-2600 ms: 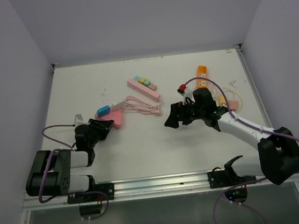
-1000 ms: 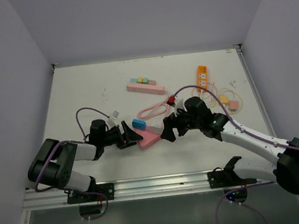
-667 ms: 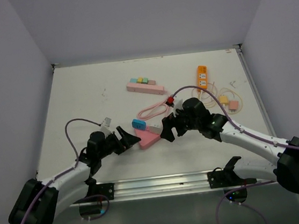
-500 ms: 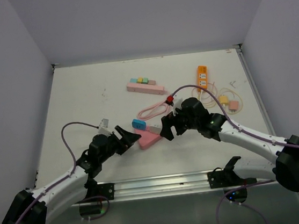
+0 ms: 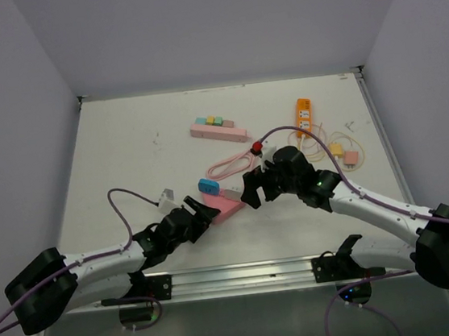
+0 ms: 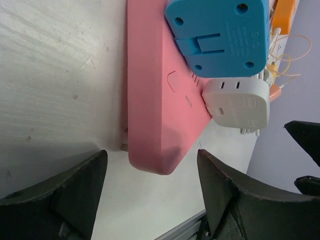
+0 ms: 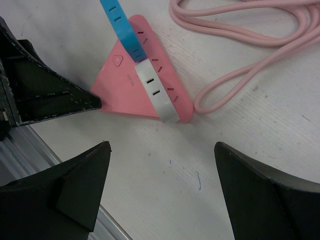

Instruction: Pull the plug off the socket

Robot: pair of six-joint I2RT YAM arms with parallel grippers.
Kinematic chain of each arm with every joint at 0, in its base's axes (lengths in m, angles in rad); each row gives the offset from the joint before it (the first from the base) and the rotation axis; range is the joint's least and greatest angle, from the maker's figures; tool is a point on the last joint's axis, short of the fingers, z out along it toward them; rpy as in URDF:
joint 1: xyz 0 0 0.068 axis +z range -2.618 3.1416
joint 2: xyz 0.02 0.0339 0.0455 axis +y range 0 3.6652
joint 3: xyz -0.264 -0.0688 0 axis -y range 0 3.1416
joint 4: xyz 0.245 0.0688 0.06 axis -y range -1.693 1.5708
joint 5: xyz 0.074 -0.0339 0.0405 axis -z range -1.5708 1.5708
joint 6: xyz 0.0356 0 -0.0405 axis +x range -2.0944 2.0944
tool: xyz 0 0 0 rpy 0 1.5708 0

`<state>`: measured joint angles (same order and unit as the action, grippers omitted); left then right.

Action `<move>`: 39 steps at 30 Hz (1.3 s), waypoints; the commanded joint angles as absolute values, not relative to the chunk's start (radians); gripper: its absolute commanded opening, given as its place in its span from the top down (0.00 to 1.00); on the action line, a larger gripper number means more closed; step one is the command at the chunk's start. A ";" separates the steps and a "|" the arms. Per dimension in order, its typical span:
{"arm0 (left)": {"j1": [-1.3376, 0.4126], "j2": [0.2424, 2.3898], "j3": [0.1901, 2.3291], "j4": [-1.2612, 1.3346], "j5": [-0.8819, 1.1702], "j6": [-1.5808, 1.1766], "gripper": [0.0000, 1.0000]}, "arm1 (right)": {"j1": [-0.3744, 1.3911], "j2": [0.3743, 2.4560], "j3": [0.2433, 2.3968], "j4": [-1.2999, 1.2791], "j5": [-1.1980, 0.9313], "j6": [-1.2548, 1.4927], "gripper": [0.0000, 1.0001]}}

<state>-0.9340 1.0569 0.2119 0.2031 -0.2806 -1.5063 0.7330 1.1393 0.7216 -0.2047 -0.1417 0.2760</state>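
Observation:
A pink triangular socket (image 5: 226, 206) lies on the table, with a blue plug (image 5: 208, 186) and a white plug (image 5: 229, 191) stuck in it. In the left wrist view the socket (image 6: 157, 100) fills the top, the blue plug (image 6: 220, 35) and the white plug (image 6: 239, 105) on it. My left gripper (image 6: 150, 200) is open, its fingers either side of the socket's near corner. My right gripper (image 7: 162, 190) is open just right of the socket (image 7: 127, 95), above bare table. The pink power strip's cable (image 7: 240, 55) lies coiled behind the socket.
A pink power strip (image 5: 218, 130) with coloured plugs lies at the back. An orange power strip (image 5: 304, 115) and small adapters with thin cable (image 5: 340, 153) lie at the right. The table's metal front rail (image 5: 236, 274) runs below the arms.
My left arm has stretched out to the right with the socket, then drawn its gripper back to the socket's near corner. My right gripper came left to the socket.

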 commanded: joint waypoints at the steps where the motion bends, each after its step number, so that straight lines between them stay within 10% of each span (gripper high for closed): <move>1: -0.945 1.080 0.236 0.280 -0.393 -1.534 0.25 | 0.736 1.115 0.739 -0.176 -0.129 0.279 0.12; 12: -0.957 1.186 0.253 0.373 -0.376 -1.509 0.38 | 0.739 1.225 0.790 -0.154 -0.196 0.206 0.12; 25: -0.957 1.172 0.219 0.367 -0.356 -1.514 0.76 | 0.767 1.454 0.899 -0.087 -0.224 0.084 0.24; 39: -0.862 1.141 0.218 0.324 -0.250 -1.416 0.99 | 0.844 1.471 0.874 -0.083 -0.155 0.130 0.78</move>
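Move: For the right hand, the white plug is about 6 cm left, 1 cm ahead and 5 cm below; the blue plug is 11 cm left, 3 cm ahead and 5 cm below. From the left hand, the pink socket's middle is about 4 cm right, 2 cm ahead and 1 cm below; the white plug is 6 cm right, 5 cm ahead and 3 cm above. Left pinches the socket's corner, edging forward; right goes about 5 cm left and down and pinches white plug. ##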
